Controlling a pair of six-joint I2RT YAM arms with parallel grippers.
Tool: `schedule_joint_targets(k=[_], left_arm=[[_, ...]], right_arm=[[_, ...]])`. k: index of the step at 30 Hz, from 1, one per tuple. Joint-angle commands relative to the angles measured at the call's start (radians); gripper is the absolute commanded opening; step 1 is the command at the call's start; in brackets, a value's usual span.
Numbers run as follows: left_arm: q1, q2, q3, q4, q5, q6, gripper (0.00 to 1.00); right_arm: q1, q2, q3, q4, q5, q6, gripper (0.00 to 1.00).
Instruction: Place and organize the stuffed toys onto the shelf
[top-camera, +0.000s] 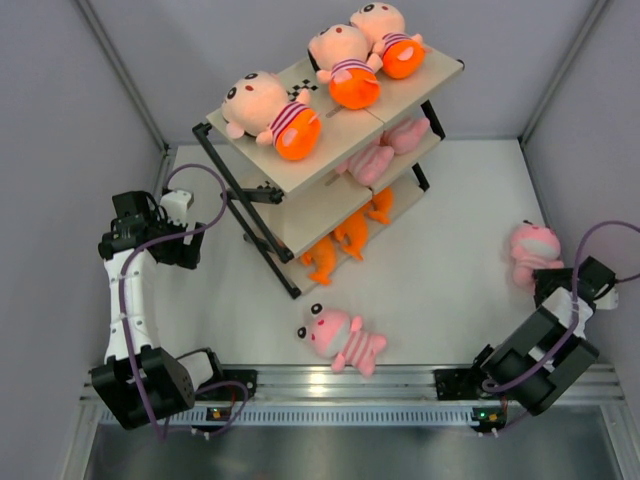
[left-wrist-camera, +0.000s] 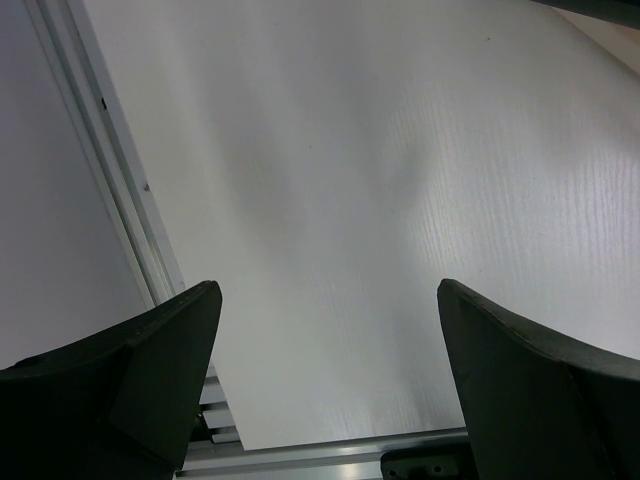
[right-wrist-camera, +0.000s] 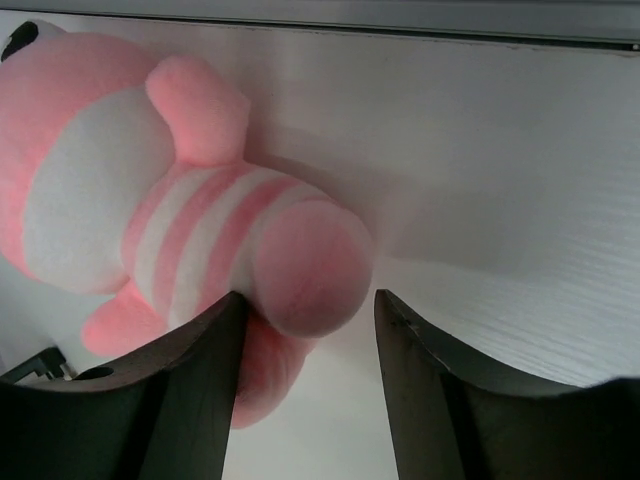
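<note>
The shelf stands at the back of the table. Three peach-faced dolls lie on its top board, pink toys on the middle board and orange creatures on the lowest. At the far right lies a pink striped toy, and my right gripper is at it. Its jaws stand open around the leg of that pink toy: the left finger touches it, the right finger is a little apart. My left gripper is wide open over bare table, left of the shelf.
A second pink striped toy lies on its back near the front edge, between the two arm bases. Grey walls close in the table on the left, right and back. An aluminium rail runs along the front.
</note>
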Motion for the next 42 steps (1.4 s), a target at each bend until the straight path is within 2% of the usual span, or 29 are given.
schedule_joint_targets(k=[1, 2, 5, 6, 9, 12, 20, 24, 27, 35, 42], left_arm=[[-0.004, -0.007, 0.031, -0.006, -0.003, 0.000, 0.95], [-0.004, -0.006, 0.034, -0.006, -0.002, -0.002, 0.95], [-0.004, -0.006, 0.035, -0.006, -0.003, -0.003, 0.95], [-0.004, -0.006, 0.037, -0.006, -0.003, -0.003, 0.95], [-0.006, -0.004, 0.039, -0.007, -0.012, -0.002, 0.95], [-0.004, -0.003, 0.039, -0.006, -0.017, 0.001, 0.95], [-0.004, 0.004, 0.051, -0.006, 0.000, -0.011, 0.95], [-0.004, -0.003, 0.057, -0.007, -0.008, -0.009, 0.95], [-0.004, -0.010, 0.057, -0.006, -0.008, -0.003, 0.96], [-0.004, 0.002, 0.074, -0.007, 0.015, -0.015, 0.96], [-0.004, 0.025, 0.094, -0.007, 0.024, -0.028, 0.95]], right_arm=[[-0.006, 0.047, 0.057, 0.105, -0.023, -0.055, 0.54], [-0.006, 0.053, 0.057, 0.111, -0.023, -0.058, 0.50], [-0.006, 0.073, 0.058, 0.148, -0.026, -0.064, 0.32], [-0.008, 0.085, 0.058, 0.159, -0.023, -0.064, 0.19], [-0.006, 0.115, 0.071, 0.171, -0.025, -0.085, 0.00], [-0.005, 0.098, 0.098, 0.142, -0.054, -0.107, 0.00], [0.101, -0.170, 0.172, -0.023, -0.075, -0.156, 0.00], [0.248, -0.270, 0.189, -0.115, -0.086, -0.135, 0.00], [0.306, -0.325, 0.204, -0.165, -0.141, -0.129, 0.00], [0.561, -0.431, 0.324, -0.428, -0.232, -0.138, 0.00], [0.903, -0.419, 0.477, -0.444, -0.370, -0.055, 0.00]])
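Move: The pink striped toy lies low by the right gripper, its middle about 7 cm left and 4 cm ahead, at roughly fingertip height, with its foot end nearest the fingers. The shelf's right end stands some 30 cm left and 16 cm ahead, about 10 cm higher; the other pink toy lies around 43 cm left and 13 cm back. From the left hand, the striped toy is about 66 cm right, level ahead and 15 cm lower. Ease the right gripper about 3 cm forward and to the right, shutting the fingers on the foot end of the pink striped toy. Then lift some 20 cm and swing it left about 27 cm towards the shelf, rising first and then sweeping across, while turning the hand some 60 degrees counter-clockwise and tipping the fingers up. Keep the pinch. ##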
